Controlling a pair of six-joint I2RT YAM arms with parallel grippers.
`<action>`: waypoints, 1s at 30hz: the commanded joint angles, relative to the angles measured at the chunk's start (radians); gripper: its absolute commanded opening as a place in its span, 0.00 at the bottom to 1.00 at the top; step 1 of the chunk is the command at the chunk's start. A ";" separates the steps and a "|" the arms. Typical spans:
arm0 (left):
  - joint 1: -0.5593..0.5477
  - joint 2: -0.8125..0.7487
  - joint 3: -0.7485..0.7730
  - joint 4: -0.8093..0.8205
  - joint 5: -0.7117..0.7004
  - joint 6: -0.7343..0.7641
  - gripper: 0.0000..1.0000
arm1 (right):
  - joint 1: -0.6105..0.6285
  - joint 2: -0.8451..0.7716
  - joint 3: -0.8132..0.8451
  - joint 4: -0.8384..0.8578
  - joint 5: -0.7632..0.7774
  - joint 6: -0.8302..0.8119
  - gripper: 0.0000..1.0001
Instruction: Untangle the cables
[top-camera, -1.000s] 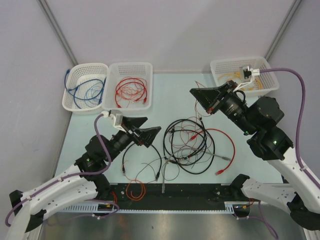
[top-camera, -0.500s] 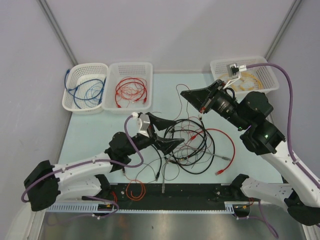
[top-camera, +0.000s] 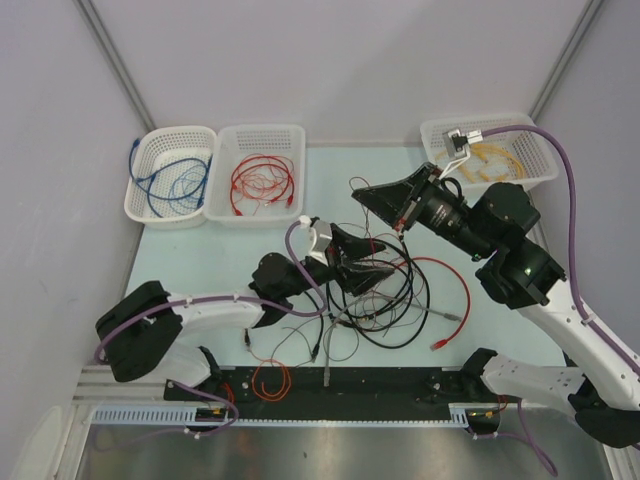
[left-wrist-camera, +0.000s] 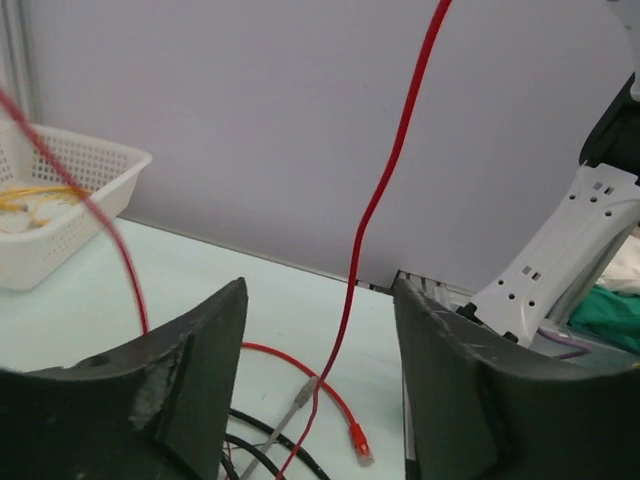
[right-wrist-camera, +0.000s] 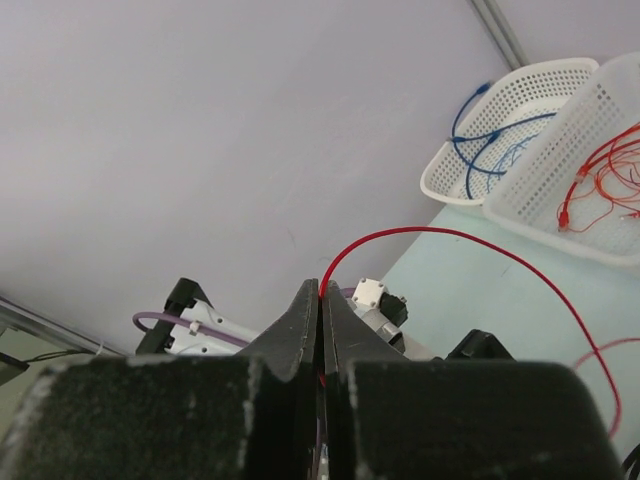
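Observation:
The cables (top-camera: 375, 292) lie in a jumble mid-table, black loops with thin reddish wires and a red cable (top-camera: 463, 290) curving out to the right. My right gripper (top-camera: 358, 192) hangs above the jumble's far side, shut on the red cable (right-wrist-camera: 400, 233), which arcs out from its tips (right-wrist-camera: 321, 288). My left gripper (top-camera: 378, 260) is over the jumble, pointing right. Its jaws (left-wrist-camera: 320, 300) stand wide apart. The raised red cable (left-wrist-camera: 375, 200) hangs between them, touching neither finger (left-wrist-camera: 190, 370). A red plug (left-wrist-camera: 358, 440) and a grey plug (left-wrist-camera: 302, 392) lie below.
At the far left stand a white basket (top-camera: 175, 131) of blue cables and one (top-camera: 260, 130) of red cables. A basket (top-camera: 520, 125) of yellow cables stands at the far right. A small orange loop (top-camera: 270, 378) and a black wire (top-camera: 250, 312) lie near the front rail.
My left arm has swung right from the table's left side onto the jumble, and its jaws have narrowed a little. My right gripper has drifted left with the red cable.

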 joint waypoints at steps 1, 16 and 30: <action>-0.003 0.043 0.081 0.089 0.075 -0.051 0.48 | 0.009 -0.013 0.044 0.024 -0.014 -0.001 0.00; 0.173 -0.388 0.459 -1.076 -0.173 0.025 0.00 | 0.007 -0.163 0.022 -0.245 0.458 -0.186 1.00; 0.321 -0.108 1.311 -1.689 -0.469 0.153 0.00 | 0.007 -0.212 -0.167 -0.297 0.483 -0.137 1.00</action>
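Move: A strand of the thin red cable, hanging from the right hand's shut tips, passes between the left hand's open fingers, about 2 cm to their right and 1 cm back. From the right hand that stretch lies some 6 cm right, 1 cm back and 19 cm below. On the table, roughly 28 cm under the left hand, the black cable coil lies about 19 cm ahead and 2 cm right, and the red plug 5 cm ahead and 14 cm right. The left hand eases about 1 cm right and shuts its fingers on the hanging red strand, then, while the right fingers open and let go, carries it up some 32 cm and about 17 cm left, away from the black coil, turning roughly 35 degrees counter-clockwise. The emptied right hand backs off about 10 cm to its right, turning clockwise, and then sinks about 8 cm towards the coil with its fingers wide open. ##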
